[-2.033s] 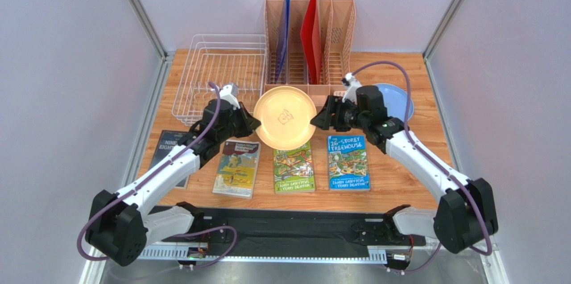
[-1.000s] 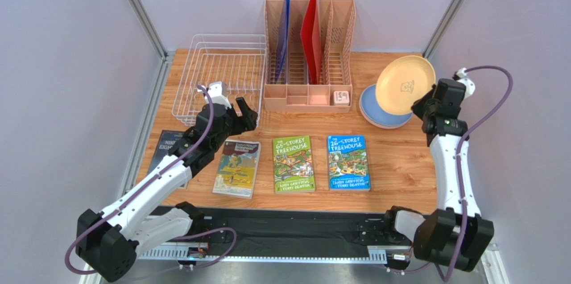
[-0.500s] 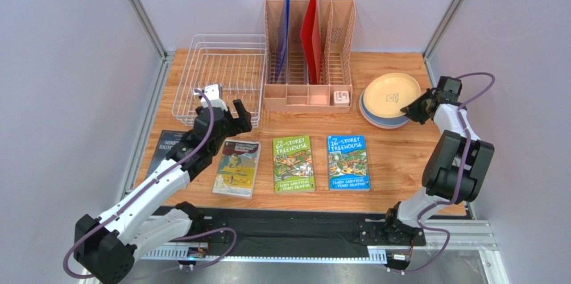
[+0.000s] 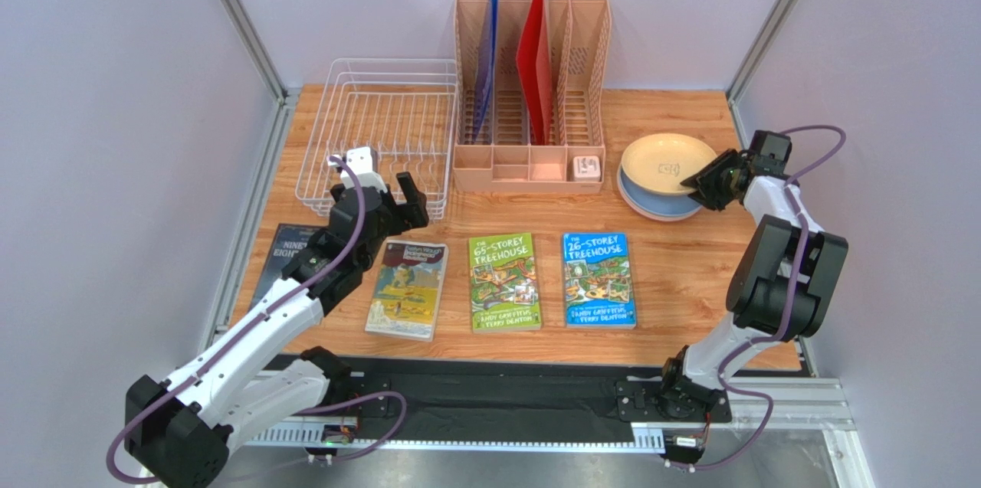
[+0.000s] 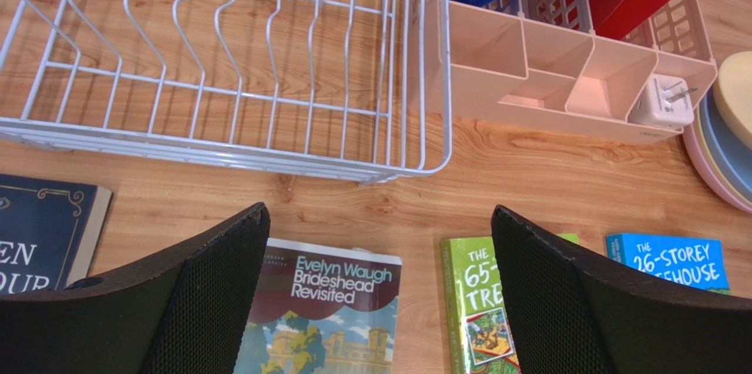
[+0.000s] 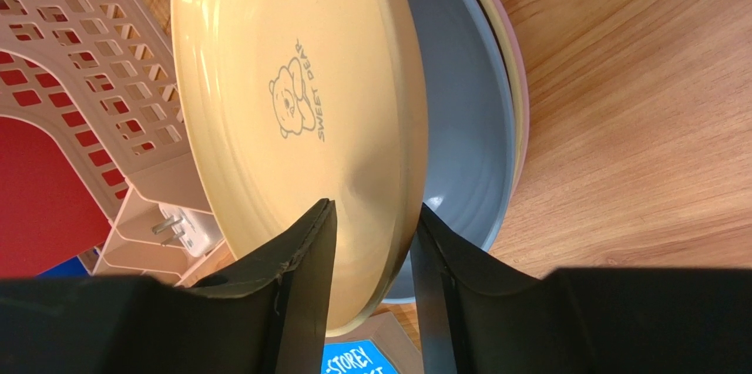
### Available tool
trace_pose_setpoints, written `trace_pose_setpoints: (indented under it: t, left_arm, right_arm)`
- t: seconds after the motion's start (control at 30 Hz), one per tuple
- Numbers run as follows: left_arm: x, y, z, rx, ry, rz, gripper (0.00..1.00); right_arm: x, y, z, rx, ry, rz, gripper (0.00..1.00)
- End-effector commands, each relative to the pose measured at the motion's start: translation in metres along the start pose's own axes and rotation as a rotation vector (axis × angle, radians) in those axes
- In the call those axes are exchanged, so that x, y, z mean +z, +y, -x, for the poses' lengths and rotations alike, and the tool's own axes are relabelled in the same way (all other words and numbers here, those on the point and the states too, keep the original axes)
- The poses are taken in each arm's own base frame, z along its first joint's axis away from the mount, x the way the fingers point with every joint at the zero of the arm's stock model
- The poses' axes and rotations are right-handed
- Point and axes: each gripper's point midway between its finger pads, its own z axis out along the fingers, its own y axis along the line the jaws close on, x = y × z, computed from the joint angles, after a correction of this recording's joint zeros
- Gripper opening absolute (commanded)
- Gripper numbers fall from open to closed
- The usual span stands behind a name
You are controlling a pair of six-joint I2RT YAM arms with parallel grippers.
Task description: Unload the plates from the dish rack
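The white wire dish rack (image 4: 317, 143) stands at the back left with no plates in it; its front rim (image 5: 221, 154) fills the top of the left wrist view. A tan plate (image 4: 666, 157) lies slightly tilted on a stack with a light blue plate (image 4: 656, 207) at the back right. In the right wrist view a pink rim (image 6: 521, 101) shows under the blue plate (image 6: 463, 127). My right gripper (image 4: 697, 180) is at the stack's right edge, its jaws parted around the tan plate's (image 6: 265, 83) rim. My left gripper (image 4: 386, 212) hangs open and empty above the books, in front of the rack.
A peach slotted organizer (image 4: 530, 86) holds upright blue and red sheets, with a white plug (image 4: 587, 166) in its front tray. Four books lie in a row: a dark one (image 4: 288, 258), Brideshead Revisited (image 4: 407, 287), a green one (image 4: 504, 281) and a blue one (image 4: 598, 278).
The right arm carried the tan plate from the table's middle to the back right, lowered it onto the stack and parted its jaws. The left gripper opened wider and drew back left.
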Motion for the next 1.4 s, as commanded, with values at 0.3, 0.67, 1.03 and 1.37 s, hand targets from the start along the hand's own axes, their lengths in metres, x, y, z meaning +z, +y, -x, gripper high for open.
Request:
trace_pose_setpoints:
  t: [0.3, 0.67, 1.03, 1.37]
  left_arm:
    - [0.000, -0.001, 0.005, 0.020, -0.021, -0.003, 1.00]
    - [-0.006, 0.003, 0.007, 0.035, -0.032, 0.000, 1.00]
    - [-0.011, 0.015, 0.039, 0.179, -0.114, 0.068, 1.00]
    - [-0.016, 0.023, 0.050, 0.282, -0.159, 0.096, 1.00]
  right_arm:
    - [-0.050, 0.017, 0.025, -0.110, -0.121, -0.044, 0.56]
    - [-0.105, 0.048, 0.019, -0.200, -0.211, 0.016, 0.67]
    - [-0.117, 0.113, -0.064, -0.625, -0.296, 0.117, 0.70]
    - [-0.130, 0.119, -0.130, -0.869, -0.456, 0.175, 0.74]
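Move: The yellow plate still stands tilted, its near-right rim between the right hand's part-open fingers, with its middle about 6 cm ahead, 5 cm left and 3 cm lower. The plate stack beneath centres roughly 5 cm ahead, 5 cm left and 6 cm below. From that hand the white charger is about 19 cm left and 5 cm ahead, the 26-Storey book about 17 cm left and 16 cm back. From the left hand the yellow plate lies some 54 cm right and 12 cm ahead, lower down. The yellow plate's rim is let go as the right fingers open wider; that hand eases back and lifts clear about 12 cm, then swings some 17 cm left and farther back, away from the stack to over the 26-Storey book, sinking again at the end and turning counter-clockwise with the fingers tipping up. Late on, the open, empty left hand drifts left and up by the rack, rolling slightly. ##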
